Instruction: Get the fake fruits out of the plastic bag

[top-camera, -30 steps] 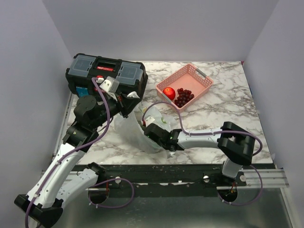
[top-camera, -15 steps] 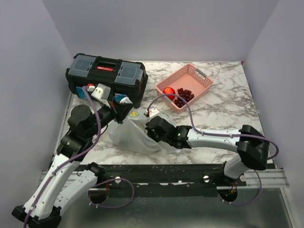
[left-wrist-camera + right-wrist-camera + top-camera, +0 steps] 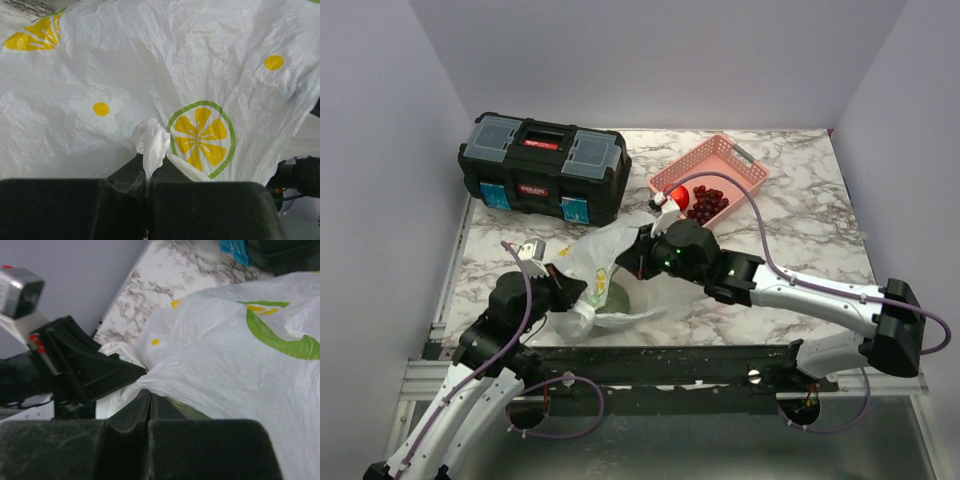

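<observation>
The plastic bag (image 3: 603,255) lies crumpled at the table's near middle, white with yellow-green lemon prints (image 3: 202,134). A dull-green melon (image 3: 617,297) shows through it at its lower side. My left gripper (image 3: 575,300) is shut on a twisted fold of the bag (image 3: 150,145) at its left edge. From the right, my right gripper (image 3: 632,262) is shut on the bag's rim (image 3: 145,382), and a strip of green (image 3: 197,412) shows under the plastic. The red apple (image 3: 677,193) and dark grapes (image 3: 706,203) lie in the pink basket (image 3: 745,170).
A black toolbox (image 3: 545,165) with blue latches stands at the back left. The pink basket sits at the back, right of centre. In the right wrist view the left gripper (image 3: 85,370) is close by on the left. Grey walls surround the marble table (image 3: 800,230).
The left arm swung down from beside the toolbox to the near edge, dragging the bag forward. The right gripper shut on the bag and rose. The melon now shows.
</observation>
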`<state>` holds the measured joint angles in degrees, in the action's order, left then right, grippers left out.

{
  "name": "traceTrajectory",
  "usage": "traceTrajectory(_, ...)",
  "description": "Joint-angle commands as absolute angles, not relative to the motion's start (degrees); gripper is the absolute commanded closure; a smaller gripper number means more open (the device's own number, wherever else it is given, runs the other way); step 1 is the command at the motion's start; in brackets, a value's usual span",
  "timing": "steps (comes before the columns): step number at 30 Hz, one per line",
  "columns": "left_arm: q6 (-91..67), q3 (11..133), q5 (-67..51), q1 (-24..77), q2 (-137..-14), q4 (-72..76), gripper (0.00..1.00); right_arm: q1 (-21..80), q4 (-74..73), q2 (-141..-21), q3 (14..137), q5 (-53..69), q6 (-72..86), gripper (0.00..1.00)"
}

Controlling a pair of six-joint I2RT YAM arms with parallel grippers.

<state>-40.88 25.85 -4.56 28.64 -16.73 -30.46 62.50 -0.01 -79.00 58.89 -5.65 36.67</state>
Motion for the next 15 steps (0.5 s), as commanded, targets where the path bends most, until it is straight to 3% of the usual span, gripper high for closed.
traceTrajectory(1, -44.77, 26.01, -1.62, 28.83, -15.42, -27.36, 1.0, 62.08, 0.14, -73.81, 58.77, -6.48, 37.81, 0.99)
traceTrajectory(10, -44.42, 24.78, -4.22, 28.83, -17.57, -25.09, 1.0, 62.19, -3.72, -73.39, 52.22, 6.04, 29.67, 0.99)
traceTrajectory(15, -46.36, 20.77, -5.38, 28.83, -17.86, -22.88, 1.0, 62.19, -3.07, -71.78, 48.92, 6.43, 27.68, 0.96)
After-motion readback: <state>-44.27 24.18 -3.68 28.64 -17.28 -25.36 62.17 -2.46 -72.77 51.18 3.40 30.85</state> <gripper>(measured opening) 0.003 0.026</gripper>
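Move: The green fruit lies deep in the open bag, roughly 18 cm below the right hand, some 2 cm ahead and 1 cm to its left. The bag edge pinched by the left hand is about 9 cm left, 2 cm back and 6 cm lower; the tomato in the basket sits about 25 cm ahead and 14 cm right. From the left hand, the green fruit is about 4 cm ahead, 8 cm right and 12 cm down. The shut right hand rises about 4 cm, then drops some 7 cm while drawing back beside the bag's mouth. ##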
